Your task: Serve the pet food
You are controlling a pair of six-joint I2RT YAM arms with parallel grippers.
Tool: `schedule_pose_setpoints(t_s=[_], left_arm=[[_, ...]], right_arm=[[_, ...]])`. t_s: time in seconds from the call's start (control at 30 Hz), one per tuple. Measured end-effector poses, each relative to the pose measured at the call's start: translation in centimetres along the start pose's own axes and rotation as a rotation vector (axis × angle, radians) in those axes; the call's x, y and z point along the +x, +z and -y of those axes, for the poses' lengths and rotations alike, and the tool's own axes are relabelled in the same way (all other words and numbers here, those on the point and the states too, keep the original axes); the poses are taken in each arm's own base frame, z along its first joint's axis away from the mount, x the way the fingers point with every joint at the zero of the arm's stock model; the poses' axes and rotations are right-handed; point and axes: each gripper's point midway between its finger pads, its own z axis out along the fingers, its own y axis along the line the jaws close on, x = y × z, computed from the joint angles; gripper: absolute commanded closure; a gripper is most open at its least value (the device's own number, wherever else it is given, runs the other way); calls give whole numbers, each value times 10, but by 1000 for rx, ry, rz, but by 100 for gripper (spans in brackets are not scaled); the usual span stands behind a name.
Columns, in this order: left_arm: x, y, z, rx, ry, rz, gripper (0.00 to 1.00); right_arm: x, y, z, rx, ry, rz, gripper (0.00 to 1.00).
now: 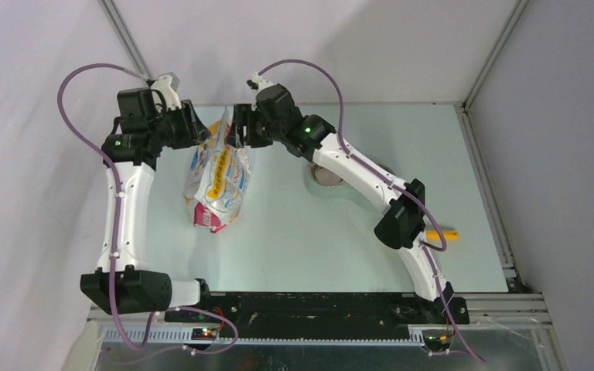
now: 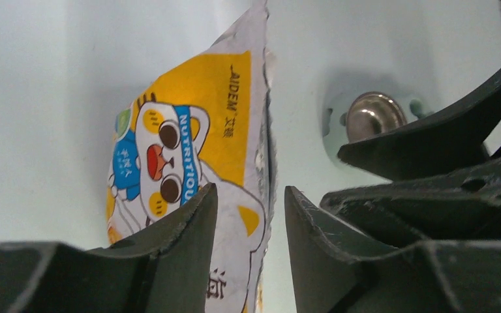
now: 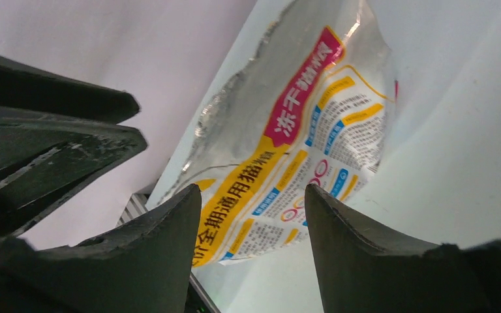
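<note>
The pet food is hidden; no kibble shows. A white printed foil bag stands on the table with its torn top up. Both grippers meet at that top. My left gripper is open, and the bag's top edge stands in the gap between its fingers, clear of the right finger. My right gripper is open too. The bag's printed back lies beyond its fingers, with nothing between them.
A metal bowl sits right of the bag, partly under the right arm, and also shows as the bowl in the left wrist view. A yellow scoop handle pokes out behind the right arm's elbow. Walls close the table's back and sides.
</note>
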Motion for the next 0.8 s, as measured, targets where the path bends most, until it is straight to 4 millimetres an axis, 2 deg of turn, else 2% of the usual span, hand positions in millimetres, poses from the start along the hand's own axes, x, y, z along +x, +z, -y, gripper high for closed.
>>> schedule_pose_setpoints(t_s=[0.17, 0.37, 0.57, 0.8], left_arm=[[-6, 11, 6, 46, -16, 11, 61], [-2, 18, 6, 59, -25, -1, 71], [0, 20, 5, 59, -27, -6, 71], [2, 20, 5, 59, -30, -13, 71]], right_arm=[[-5, 8, -15, -30, -12, 38, 41], [-6, 22, -23, -50, -6, 69, 47], [0, 36, -13, -28, 7, 69, 55], [-4, 37, -13, -23, 8, 84, 61]])
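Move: The rim of the upright pet food bag runs fore and aft, about 2 cm ahead of my left hand, 1 cm to its right and 2 cm lower. From my right hand that stretch of rim lies some 4 cm to the left, 1 cm ahead and 1 cm below. The nearer steel bowl stands about 25 cm to the right of my right hand, 5 cm back and 27 cm lower. I bring both grippers together on the bag's rim from either side. My right hand goes about 3.5 cm left and a little forward, rising about 1 cm before dipping, its fingers narrowing by a third but still apart. My left hand eases roughly 1.5 cm forward, slightly right and down, closing its fingers partway around the rim already between them, then holds there. ##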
